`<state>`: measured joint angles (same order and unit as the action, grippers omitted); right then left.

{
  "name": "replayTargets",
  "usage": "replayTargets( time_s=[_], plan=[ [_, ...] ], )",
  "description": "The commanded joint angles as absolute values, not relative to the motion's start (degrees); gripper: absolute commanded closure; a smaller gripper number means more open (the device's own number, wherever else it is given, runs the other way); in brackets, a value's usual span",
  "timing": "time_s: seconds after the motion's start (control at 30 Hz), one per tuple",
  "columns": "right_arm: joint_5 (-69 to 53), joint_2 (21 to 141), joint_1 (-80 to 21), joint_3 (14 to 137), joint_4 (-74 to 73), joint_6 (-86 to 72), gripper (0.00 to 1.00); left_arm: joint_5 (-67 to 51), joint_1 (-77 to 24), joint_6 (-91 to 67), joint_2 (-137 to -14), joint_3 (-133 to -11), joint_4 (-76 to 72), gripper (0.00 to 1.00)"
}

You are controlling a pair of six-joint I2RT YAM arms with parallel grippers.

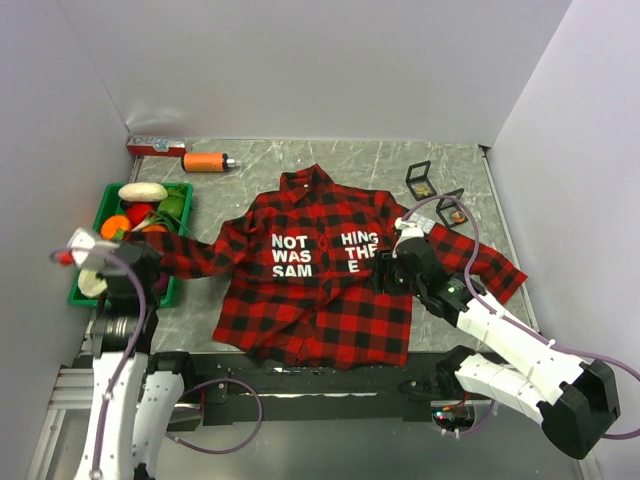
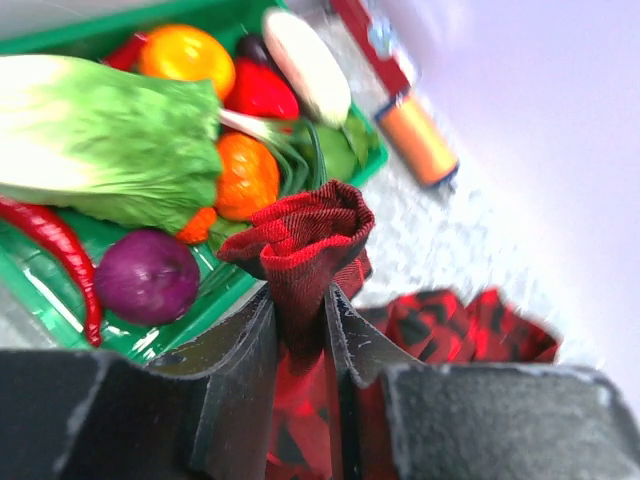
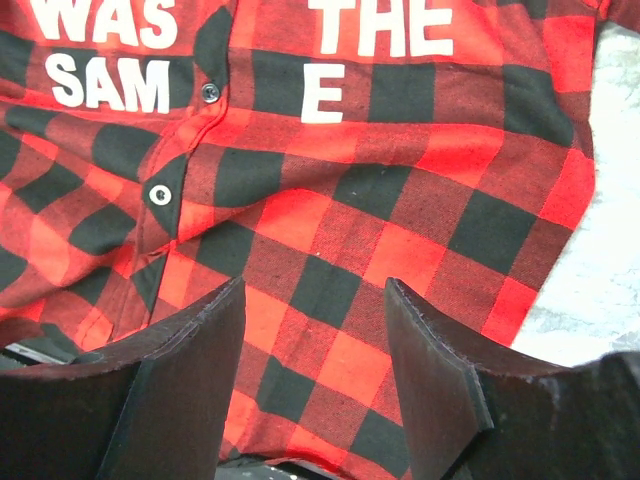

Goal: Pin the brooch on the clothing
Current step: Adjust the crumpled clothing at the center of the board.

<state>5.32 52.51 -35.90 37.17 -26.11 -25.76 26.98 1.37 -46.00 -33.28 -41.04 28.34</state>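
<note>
The clothing (image 1: 320, 300), a red-and-black plaid shirt with white lettering, lies flat in the middle of the table. My left gripper (image 1: 156, 252) is at the end of the shirt's left sleeve. In the left wrist view that gripper (image 2: 300, 300) is shut on the bunched sleeve cuff (image 2: 305, 225), which sticks up between the fingers. My right gripper (image 1: 385, 268) hovers over the shirt's right front. In the right wrist view it (image 3: 315, 290) stands open above the plaid cloth (image 3: 400, 200) with nothing between its fingers. I cannot make out the brooch.
A green basket (image 1: 105, 200) of toy vegetables stands at the left, close to my left gripper. An orange tube (image 1: 207, 161) and a red strip (image 1: 155, 146) lie at the back left. Two small black open boxes (image 1: 420, 180) (image 1: 452, 207) sit at the back right, by the right sleeve.
</note>
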Motion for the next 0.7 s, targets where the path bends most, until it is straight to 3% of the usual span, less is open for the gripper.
replayTargets(
  time_s=[0.0,0.1,0.2,0.3,0.33,0.43,0.5,0.67],
  plan=[
    [4.75,50.71,-36.39,38.32,-24.35,-24.79,0.35,35.41,1.67,-52.81,-25.42,-39.64,35.50,0.71],
    [4.74,50.27,-36.39,38.23,-24.70,-24.70,0.35,38.05,1.58,-54.84,-21.81,-38.59,37.79,0.70],
    [4.92,49.48,-36.47,38.06,-25.40,-24.70,0.35,39.46,1.67,-54.58,-20.31,-38.85,39.45,0.59],
    [5.71,48.52,-36.39,38.32,-26.54,-24.70,0.35,42.00,1.67,-54.49,-19.08,-40.43,40.25,0.39],
    [6.41,48.34,-36.39,38.49,-26.89,-24.52,0.35,42.01,1.67,-52.32,-18.64,-41.30,39.47,0.21],
    [7.12,48.08,-36.39,39.46,-27.95,-24.00,0.35,39.47,1.67,-43.64,-18.54,-43.67,33.32,0.03],
    [7.38,49.04,-36.39,40.69,-27.95,-23.65,0.35,37.63,1.67,-40.71,-22.47,-45.78,32.35,0.01],
    [6.51,53.77,-36.47,43.59,-27.16,-23.12,0.33,18.05,1.58,-32.35,-36.36,-51.32,26.81,0.05]
  ],
)
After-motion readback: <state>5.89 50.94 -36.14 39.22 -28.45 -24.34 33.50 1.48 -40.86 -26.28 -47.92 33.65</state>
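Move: The left hand, holding the sleeve end, is roughly 23 cm above the table; the clothing's middle lies about 31 cm to its right and 5 cm back. The vegetable basket is level with it, its middle some 5 cm left and 20 cm below, and the orange bottle is about 16 cm ahead and 9 cm right. From the right hand, the clothing's middle is about 11 cm left, level, 12 cm below. Left hand pulls the sleeve back and left about 7 cm, lets go, opening wide, then rises roughly 6 cm. ##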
